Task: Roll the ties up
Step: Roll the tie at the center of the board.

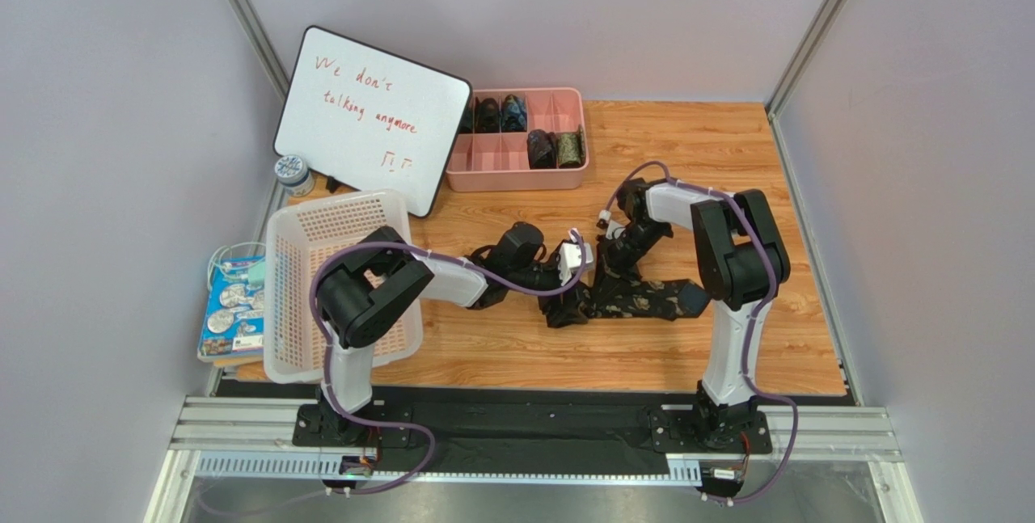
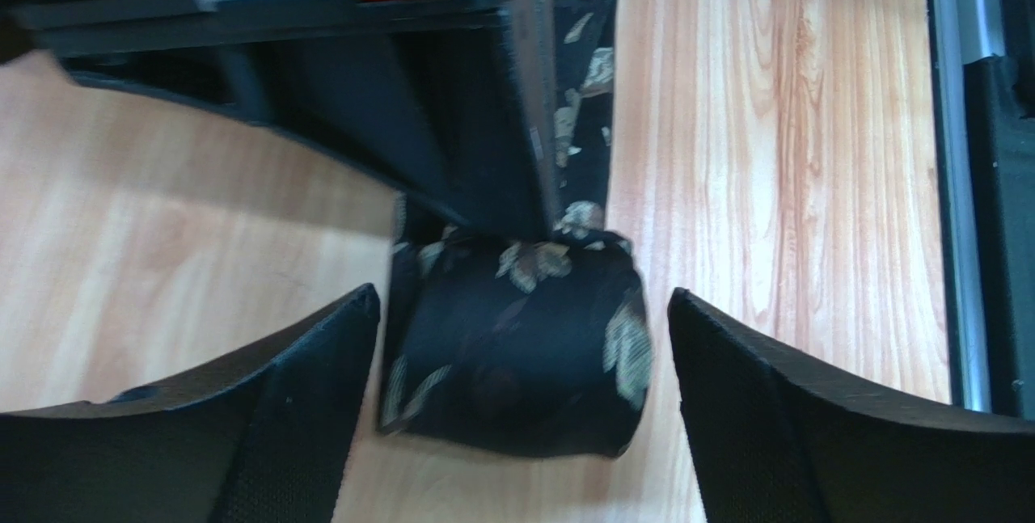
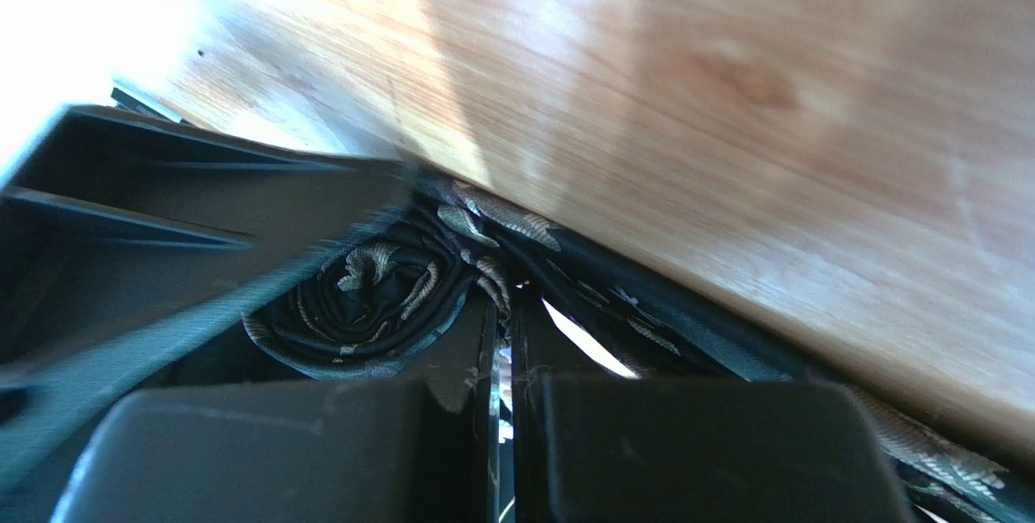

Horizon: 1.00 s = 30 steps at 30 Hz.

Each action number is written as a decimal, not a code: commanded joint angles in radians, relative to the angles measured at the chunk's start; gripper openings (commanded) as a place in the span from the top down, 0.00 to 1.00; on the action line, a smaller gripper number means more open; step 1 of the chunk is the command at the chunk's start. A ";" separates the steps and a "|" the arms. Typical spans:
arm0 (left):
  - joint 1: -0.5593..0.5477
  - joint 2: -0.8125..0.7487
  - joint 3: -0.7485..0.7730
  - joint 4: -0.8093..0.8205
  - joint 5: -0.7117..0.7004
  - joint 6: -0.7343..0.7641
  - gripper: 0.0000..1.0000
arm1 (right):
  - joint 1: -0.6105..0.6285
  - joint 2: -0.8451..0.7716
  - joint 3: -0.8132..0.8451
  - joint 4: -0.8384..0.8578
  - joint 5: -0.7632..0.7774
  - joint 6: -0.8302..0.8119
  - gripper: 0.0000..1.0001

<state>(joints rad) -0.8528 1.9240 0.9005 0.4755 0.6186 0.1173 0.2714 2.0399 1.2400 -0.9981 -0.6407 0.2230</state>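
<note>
One dark tie with an olive leaf pattern lies on the wooden table [image 1: 638,300]. Its end is rolled into a small cylinder [image 2: 516,347], which also shows in the right wrist view [image 3: 365,293]. My left gripper [image 2: 520,305] is open, with one finger on each side of the roll and not touching it; in the top view it [image 1: 578,261] is at the tie's left end. My right gripper [image 3: 504,295] is shut, its tips pinching the tie fabric at the edge of the roll. Its finger [image 2: 486,123] stands just behind the roll. In the top view the right gripper [image 1: 611,254] meets the left one.
A pink divided tray [image 1: 516,167] at the back holds several rolled ties [image 1: 541,147]. A whiteboard [image 1: 371,111] leans at the back left. A white basket [image 1: 328,281] sits beside my left arm, with a blue packet [image 1: 237,305] beyond it. The black rail [image 2: 990,184] runs along the table's near edge.
</note>
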 commanded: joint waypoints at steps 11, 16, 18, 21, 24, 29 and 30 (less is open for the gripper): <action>-0.046 0.041 0.028 0.091 0.001 -0.113 0.44 | 0.040 0.106 -0.047 0.285 0.386 0.070 1.00; -0.054 0.056 0.046 0.051 -0.029 -0.157 0.42 | 0.048 0.102 -0.042 0.292 0.388 0.088 1.00; -0.057 0.056 0.055 0.020 -0.039 -0.145 0.41 | 0.049 0.100 -0.047 0.294 0.385 0.091 1.00; -0.075 0.066 0.093 -0.076 -0.089 -0.082 0.43 | 0.049 0.097 -0.048 0.300 0.366 0.095 1.00; -0.129 0.082 0.172 -0.280 -0.227 0.074 0.51 | 0.051 0.098 -0.033 0.288 0.302 0.078 1.00; -0.170 0.124 0.258 -0.567 -0.319 0.215 0.61 | 0.048 0.085 0.010 0.231 0.159 0.027 0.98; -0.176 0.122 0.258 -0.589 -0.326 0.232 0.61 | 0.046 0.069 0.013 0.224 0.144 0.012 0.94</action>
<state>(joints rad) -0.9600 1.9659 1.1248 0.1074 0.3733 0.2085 0.2871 2.0426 1.2587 -0.9989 -0.6048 0.2657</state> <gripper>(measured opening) 0.542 0.020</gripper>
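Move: The tie's roll sits almost between the left hand's open fingers, level fore and aft, about 1 cm to their right and 1 cm lower; it lies some 3 cm to the left of the right hand, at its height. From the left hand, the unrolled tie's dark end lies roughly 19 cm to the right and about 2 cm below, and the pink tray some 28 cm ahead and 10 cm to the left. The roll is taken by its two ends as the left fingers close to a little over half their opening and stay on it. The left hand then pushes it to the right, nearly 2 cm in all and about 1 cm down, fingertips tipping some 15 degrees further down, mostly late on. The right hand stays put, keeping its pinch on the tie just right of the roll. ##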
